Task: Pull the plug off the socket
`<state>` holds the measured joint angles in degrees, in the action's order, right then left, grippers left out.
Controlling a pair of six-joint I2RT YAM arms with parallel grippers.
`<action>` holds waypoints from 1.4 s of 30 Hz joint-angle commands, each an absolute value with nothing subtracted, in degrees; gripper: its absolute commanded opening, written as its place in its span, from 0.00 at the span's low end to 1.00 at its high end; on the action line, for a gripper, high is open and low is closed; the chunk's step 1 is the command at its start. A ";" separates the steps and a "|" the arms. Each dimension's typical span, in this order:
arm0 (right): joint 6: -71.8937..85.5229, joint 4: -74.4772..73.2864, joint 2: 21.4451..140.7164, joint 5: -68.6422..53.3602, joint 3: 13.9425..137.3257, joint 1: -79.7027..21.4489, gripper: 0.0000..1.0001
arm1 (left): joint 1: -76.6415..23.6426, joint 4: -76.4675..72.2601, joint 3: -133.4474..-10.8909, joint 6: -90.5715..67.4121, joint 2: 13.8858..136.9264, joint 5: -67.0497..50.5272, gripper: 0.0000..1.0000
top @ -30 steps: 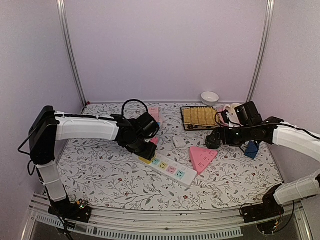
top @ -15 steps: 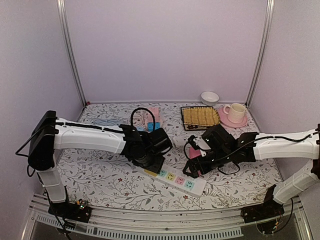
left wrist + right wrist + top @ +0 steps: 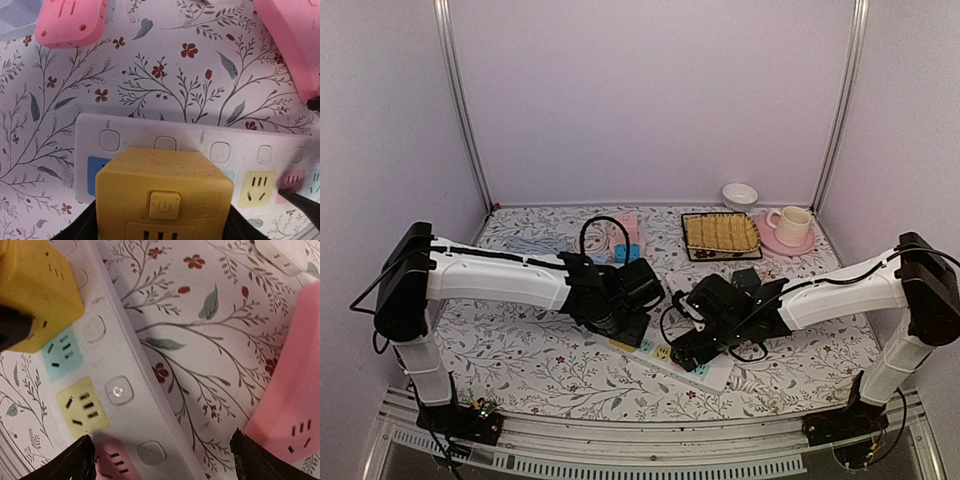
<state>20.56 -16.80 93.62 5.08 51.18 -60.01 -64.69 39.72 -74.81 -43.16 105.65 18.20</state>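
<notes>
A yellow cube plug (image 3: 164,192) sits in the left end of a white power strip (image 3: 235,150) with pastel sockets. My left gripper (image 3: 162,227) is shut on the plug, one dark finger on each side of it. In the top view this gripper (image 3: 625,322) is at the strip's left end. My right gripper (image 3: 165,460) is open and straddles the strip (image 3: 125,410) near its pink and yellow sockets, to the right of the plug (image 3: 35,285). In the top view the right gripper (image 3: 685,350) is low over the strip (image 3: 718,373).
A pink cube adapter (image 3: 70,20) and a larger pink adapter (image 3: 295,405) lie beside the strip. At the back stand a black tray with a yellow mat (image 3: 720,235), a cup on a pink saucer (image 3: 790,225) and a white bowl (image 3: 740,195). A black cable (image 3: 605,235) loops behind the left arm.
My right arm has swung left and come down over the power strip. The left gripper stays on the yellow plug; earlier it and the strip shifted toward the near right.
</notes>
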 commanded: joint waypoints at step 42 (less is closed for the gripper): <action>24.30 -27.34 87.69 10.09 56.01 -63.08 0.97 | -52.37 36.76 -55.17 -59.07 81.57 22.14 0.50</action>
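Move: Between the left hand's closed fingers is the yellow plug, still in the power strip's second socket. The clear table it is taken to is about 12 cm left, 2 cm forward and 6 cm below. The strip's middle is 5 cm right and 2 cm back of this hand, the small pink block 12 cm forward, 2 cm left. From the right hand, the strip's middle is 4 cm left, 1 cm back and 3 cm below; the pink triangle 7 cm forward, 7 cm right. Pulling the yellow plug up out of the strip by about 4 cm, the left hand keeps its grip, then carries it level about 11 cm left past the strip's end, turning some 25 degrees counter-clockwise. The right hand, fingers wide open, first sinks 1 cm to bear on the strip beside its fifth socket, holds there, then eases right, back and slightly up. ##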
